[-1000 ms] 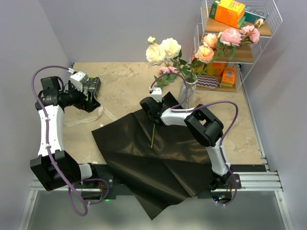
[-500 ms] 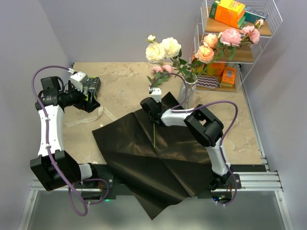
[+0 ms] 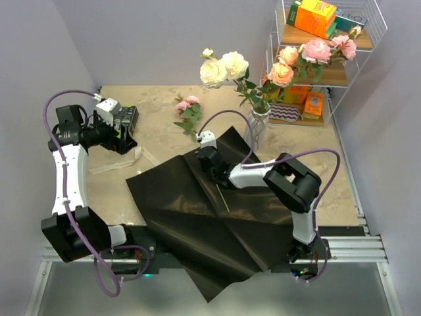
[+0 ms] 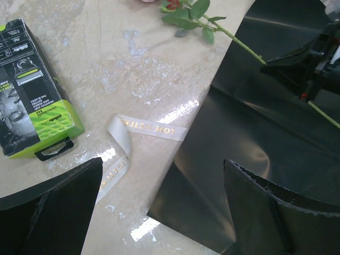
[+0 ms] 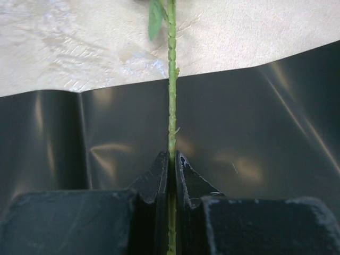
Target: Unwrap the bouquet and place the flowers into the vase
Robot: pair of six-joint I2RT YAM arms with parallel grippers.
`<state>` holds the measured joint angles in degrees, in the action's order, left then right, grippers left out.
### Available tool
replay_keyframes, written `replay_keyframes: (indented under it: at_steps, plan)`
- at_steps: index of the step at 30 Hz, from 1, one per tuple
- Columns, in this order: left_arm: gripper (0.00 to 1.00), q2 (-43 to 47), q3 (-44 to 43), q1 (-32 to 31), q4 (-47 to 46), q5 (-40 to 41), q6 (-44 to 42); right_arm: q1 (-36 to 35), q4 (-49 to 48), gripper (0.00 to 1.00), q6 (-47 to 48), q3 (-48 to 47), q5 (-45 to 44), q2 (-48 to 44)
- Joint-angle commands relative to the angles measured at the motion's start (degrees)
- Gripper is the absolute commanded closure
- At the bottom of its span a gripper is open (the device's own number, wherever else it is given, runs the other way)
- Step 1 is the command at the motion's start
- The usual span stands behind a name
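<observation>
The black paper sheet point(image 3: 210, 217) lies unfolded on the table. One pink rose point(image 3: 186, 104) rests with its head on the bare tabletop and its green stem point(image 5: 171, 79) slanting across the sheet. My right gripper point(image 3: 209, 161) is low over the sheet's far corner, shut on that stem point(image 5: 172, 156). The clear glass vase point(image 3: 258, 126) stands just right of it, holding several cream, peach and pink roses point(image 3: 227, 66). My left gripper point(image 3: 122, 128) hangs open at the far left, nothing between its jaws point(image 4: 163, 164). The beige ribbon point(image 4: 143, 127) lies loose beside the sheet.
A black-and-green box point(image 3: 126, 118) lies under the left gripper near the back left wall. A white wire shelf point(image 3: 329, 66) with orange boxes stands at the back right, close behind the vase. The sheet overhangs the table's near edge point(image 3: 217, 283).
My right gripper has shut on the rose stem and swung it: the flower head moved left, away from the vase, and the stem's cut end swung right. The left arm stayed still.
</observation>
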<state>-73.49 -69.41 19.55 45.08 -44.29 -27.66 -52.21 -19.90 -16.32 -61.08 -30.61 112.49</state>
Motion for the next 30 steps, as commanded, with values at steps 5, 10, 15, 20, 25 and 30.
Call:
replay_keyframes:
  at_steps: [5, 10, 15, 20, 25, 30]
  plan:
    - [0.01, 0.5, 1.2, 0.5, -1.7, -0.7, 0.2, -0.4, -7.3, 0.99, 1.5, 7.3, 7.3, -6.0]
    - [0.01, 0.7, 1.7, 0.4, -2.0, -0.4, 0.2, -2.8, -8.6, 1.0, 4.4, 6.2, 5.7, -8.2]
    - [0.01, 1.0, 1.5, 0.4, -2.0, -0.2, 0.1, -4.1, -6.5, 1.0, 9.2, 0.4, 5.3, -12.2]
    - [0.01, 1.3, 1.7, 0.4, -1.8, -0.5, 0.3, -4.1, -0.7, 1.0, 9.0, -3.1, 10.0, -12.5]
    - [0.01, 2.0, 2.3, 0.4, -1.7, -0.9, 0.1, -4.2, 3.4, 1.0, 6.7, -0.4, 12.1, -10.6]
    - [0.01, 2.0, 2.6, 0.5, -2.0, -0.9, -0.1, -4.1, 5.3, 1.0, 5.7, 3.7, 15.6, -11.2]
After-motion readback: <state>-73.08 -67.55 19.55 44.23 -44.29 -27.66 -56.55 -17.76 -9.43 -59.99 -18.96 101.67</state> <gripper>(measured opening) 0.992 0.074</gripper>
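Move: The right hand already holds the last pink flower by its stem, just above the black paper. The vase it is meant for stands some 17 cm to the right, 5 cm farther out, its middle about 8 cm higher. The flower's head lies about 18 cm ahead and 5 cm left. The black-green box is 14 cm ahead, 27 cm left. From the idle left hand the vase is about 40 cm right, 8 cm ahead and 9 cm lower. Stem still pinched in its closed fingers, the right hand first draws back about 4 cm, nearly level, then swings up and left to roughly 12 cm higher with its fingertips tilting up. It ends by sinking about 5 cm and easing back again, farther from the vase, having turned nearly 20 degrees counter-clockwise. ##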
